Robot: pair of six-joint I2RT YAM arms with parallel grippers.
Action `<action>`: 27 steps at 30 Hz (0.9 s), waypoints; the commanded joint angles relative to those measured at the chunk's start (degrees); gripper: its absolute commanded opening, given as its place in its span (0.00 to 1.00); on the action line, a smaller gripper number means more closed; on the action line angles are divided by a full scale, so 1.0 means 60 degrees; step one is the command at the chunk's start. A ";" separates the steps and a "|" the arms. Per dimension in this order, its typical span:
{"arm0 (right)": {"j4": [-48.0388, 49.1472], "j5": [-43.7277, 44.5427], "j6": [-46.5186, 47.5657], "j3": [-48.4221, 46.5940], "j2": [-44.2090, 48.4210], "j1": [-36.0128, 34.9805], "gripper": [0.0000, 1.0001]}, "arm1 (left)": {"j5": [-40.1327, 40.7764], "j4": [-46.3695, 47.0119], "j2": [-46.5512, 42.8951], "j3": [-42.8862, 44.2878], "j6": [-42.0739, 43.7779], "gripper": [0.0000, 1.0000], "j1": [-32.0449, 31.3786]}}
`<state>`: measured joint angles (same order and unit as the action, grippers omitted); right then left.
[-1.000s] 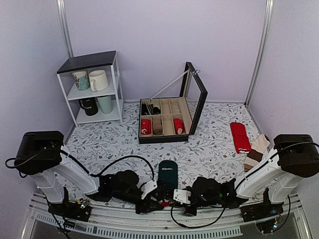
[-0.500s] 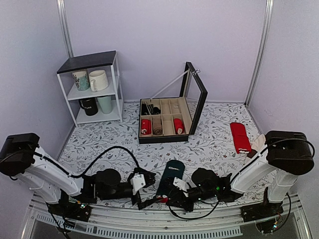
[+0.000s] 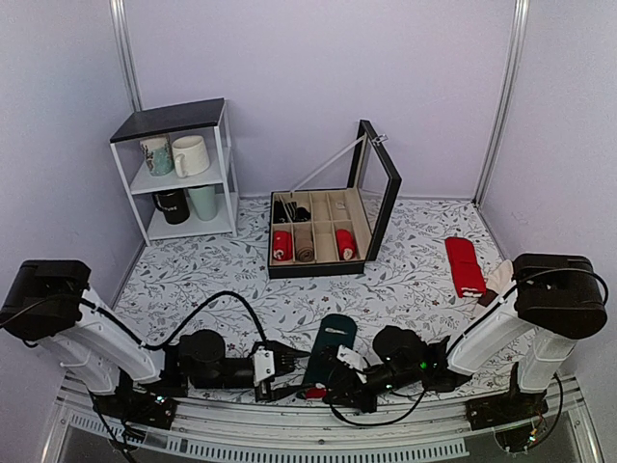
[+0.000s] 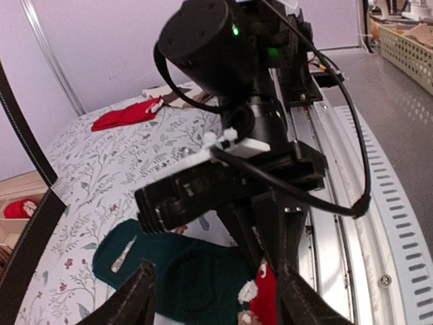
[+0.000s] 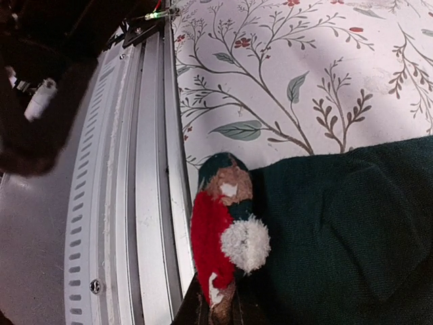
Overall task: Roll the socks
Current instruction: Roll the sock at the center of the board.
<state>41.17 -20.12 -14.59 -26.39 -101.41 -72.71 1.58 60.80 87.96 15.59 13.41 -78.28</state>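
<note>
The socks are a dark teal strip lying flat on the floral cloth near the front edge, its near end tilted left. That end carries a red, white and brown trim. My right gripper is shut on this trimmed end, right beside the metal rail. My left gripper stands open, one finger on each side of the socks, with the right gripper's black body just beyond. In the top view the two grippers meet at the socks' near end, left and right.
An open black organiser box with rolled socks stands at the back centre. A white shelf with mugs is back left. Red socks and beige-and-brown socks lie at the right. A metal rail runs along the near edge.
My left gripper went from partly open to wider open and its fingers rose. The socks' near end swung left, so the strip now lies tilted. The right gripper kept its pinch.
</note>
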 commanded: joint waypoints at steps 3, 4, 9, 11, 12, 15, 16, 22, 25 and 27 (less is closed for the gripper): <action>-0.1105 -0.0363 -0.0062 0.0304 -0.0446 0.0076 0.08 | -0.0794 -0.2510 0.0885 0.0855 -0.0205 0.54 -0.0041; -0.1117 -0.0380 -0.0033 0.0302 -0.0443 0.0090 0.08 | -0.0938 -0.2654 0.0999 0.0920 -0.0289 0.54 -0.0035; -0.1120 -0.0424 0.0029 0.0348 -0.0451 0.0134 0.08 | -0.1094 -0.2285 0.1193 0.0599 -0.0795 0.56 -0.0005; -0.1119 -0.0426 0.0043 0.0359 -0.0455 0.0134 0.08 | -0.1101 -0.2410 0.1296 0.0672 -0.0801 0.55 -0.0002; -0.1119 -0.0433 0.0055 0.0345 -0.0470 0.0148 0.08 | -0.1132 -0.2535 0.1367 0.0778 -0.0807 0.53 -0.0005; -0.1145 -0.0466 0.0059 0.0361 -0.0441 0.0177 0.08 | -0.1239 -0.2677 0.1544 0.0923 -0.0817 0.49 -0.0005; -0.1155 -0.0469 0.0059 0.0369 -0.0426 0.0179 0.08 | -0.1237 -0.2700 0.1616 0.0948 -0.0816 0.47 -0.0005; -0.1163 -0.0427 0.0047 0.0403 -0.0413 0.0193 0.08 | -0.1348 -0.2715 0.1979 0.1122 -0.0917 0.36 0.0011; -0.1167 -0.0462 0.0038 0.0372 -0.0468 0.0201 0.08 | -0.1396 -0.2735 0.1981 0.1139 -0.0938 0.29 0.0071; -0.1163 -0.0518 0.0029 0.0358 -0.0488 0.0195 0.08 | -0.1442 -0.2713 0.1991 0.1152 -0.0970 0.24 0.0093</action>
<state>41.39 -22.92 -14.22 -25.93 -101.45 -71.77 -5.19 45.08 99.13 21.71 8.14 -78.15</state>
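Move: From the left hand, open over the near end of the board, the middle of the sock's rolled-up red-and-white end lies about 10 cm below, 2 cm back and 2 cm to the right. The still flat green part stretches out beyond it, its middle some 7 cm ahead of this hand, 6 cm to its right and 11 cm down. The right hand already pinches the roll's right end, the roll's middle being about 3 cm to its left, level with it in depth and height. Down about 10 cm and slightly back comes the left hand, fast at first and then easing. Its rightward-pointing fingers tip some 20 degrees more steeply down until they straddle the free left end of the rolled sock, narrowing from over half open to about a quarter as they get there. The right hand stays put, keeping its pinch on the roll's right end. ##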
